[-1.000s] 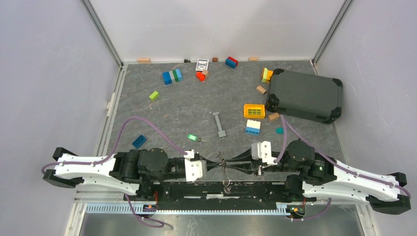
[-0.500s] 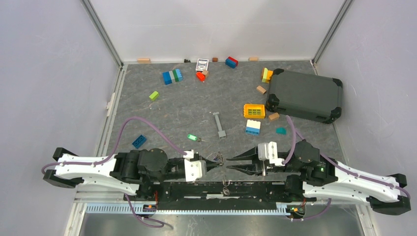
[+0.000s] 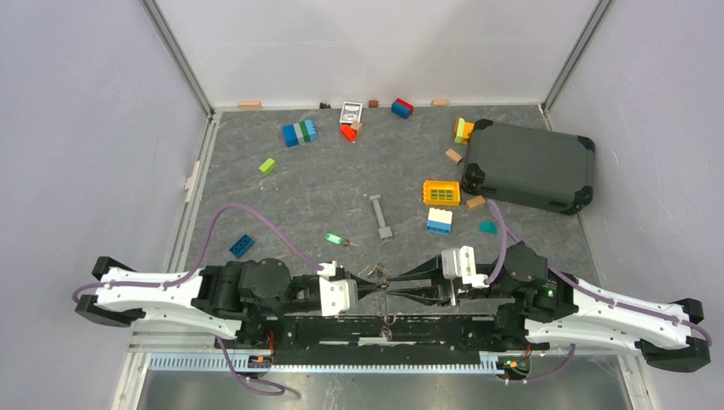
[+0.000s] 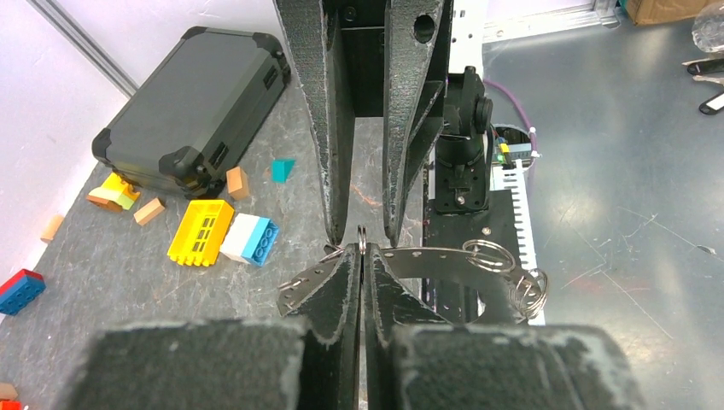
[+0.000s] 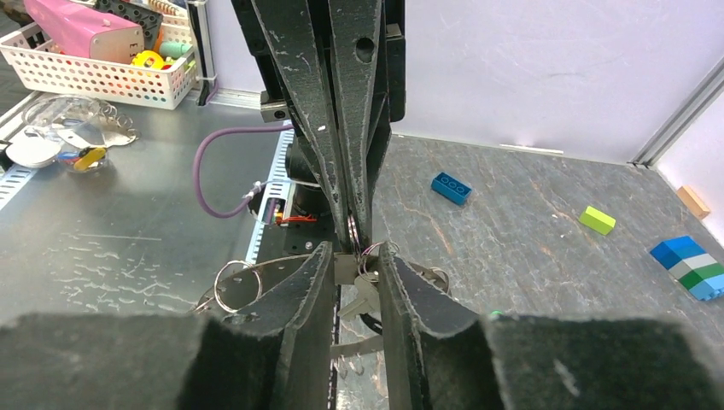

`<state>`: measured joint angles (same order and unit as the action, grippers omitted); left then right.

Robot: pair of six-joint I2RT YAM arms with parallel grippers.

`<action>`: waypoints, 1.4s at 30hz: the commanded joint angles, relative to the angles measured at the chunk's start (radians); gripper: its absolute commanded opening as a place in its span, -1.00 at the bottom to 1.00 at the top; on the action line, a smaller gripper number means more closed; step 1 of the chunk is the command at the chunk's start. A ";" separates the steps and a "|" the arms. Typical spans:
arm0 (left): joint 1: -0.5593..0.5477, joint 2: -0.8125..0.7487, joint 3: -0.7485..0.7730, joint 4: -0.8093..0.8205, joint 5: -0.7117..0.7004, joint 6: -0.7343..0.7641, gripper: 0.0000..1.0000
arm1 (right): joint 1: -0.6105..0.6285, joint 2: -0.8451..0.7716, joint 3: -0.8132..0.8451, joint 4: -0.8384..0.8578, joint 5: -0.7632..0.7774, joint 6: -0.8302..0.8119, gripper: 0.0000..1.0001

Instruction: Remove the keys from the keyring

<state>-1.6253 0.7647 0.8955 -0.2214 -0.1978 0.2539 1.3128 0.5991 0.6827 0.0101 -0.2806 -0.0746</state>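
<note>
My left gripper is shut on the thin silver keyring, which stands edge-on just past its fingertips. In the top view the two grippers meet tip to tip over the near edge, left gripper facing right gripper. The right gripper is open, its fingers straddling a silver key that hangs from the ring between them without being pinched. A green-headed key lies loose on the mat.
A grey metal bar, yellow grid block, white-and-blue brick and blue brick lie beyond the grippers. A black case sits at the right. Spare rings hang on a perforated strip below.
The right gripper pulled back to the right and opened wider, then came back left so its fingers straddle the hanging key. The left gripper kept its hold.
</note>
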 commanded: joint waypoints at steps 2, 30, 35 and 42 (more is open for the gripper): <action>-0.002 -0.025 0.000 0.095 0.029 -0.024 -0.95 | 0.000 0.013 -0.006 0.051 -0.009 0.012 -0.41; -0.002 -0.033 -0.013 0.112 0.075 -0.026 -0.95 | 0.000 0.034 -0.003 0.077 -0.015 0.012 -0.75; -0.001 -0.033 -0.015 0.114 0.075 -0.027 -0.95 | 0.000 0.038 0.004 0.071 -0.012 0.011 -1.00; -0.002 -0.030 0.016 0.040 0.024 -0.036 -0.78 | 0.000 0.040 0.032 0.022 -0.004 -0.008 -1.00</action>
<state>-1.6253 0.7284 0.8768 -0.2031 -0.1555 0.2501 1.3128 0.6270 0.6765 0.0402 -0.2913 -0.0708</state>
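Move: The small split ring you want sits pinched in the left fingertips, about 1 cm to the left of the right hand and level with it, and 1 cm to the right of the left hand. From the right hand, the big metal keyring has its middle some 3 cm below and 2 cm back, about 1 cm left. A loose pair of small rings hangs on its rim roughly 5 cm back, 1 cm left and slightly lower. Ease the right gripper, fingers part open, about half a centimetre left onto the small split ring at the left fingertips, then shut it fully so its tips pinch the ring's wire. Meanwhile keep the left fingers closed on that ring and draw the left hand roughly 1 cm back, up and slightly left. ##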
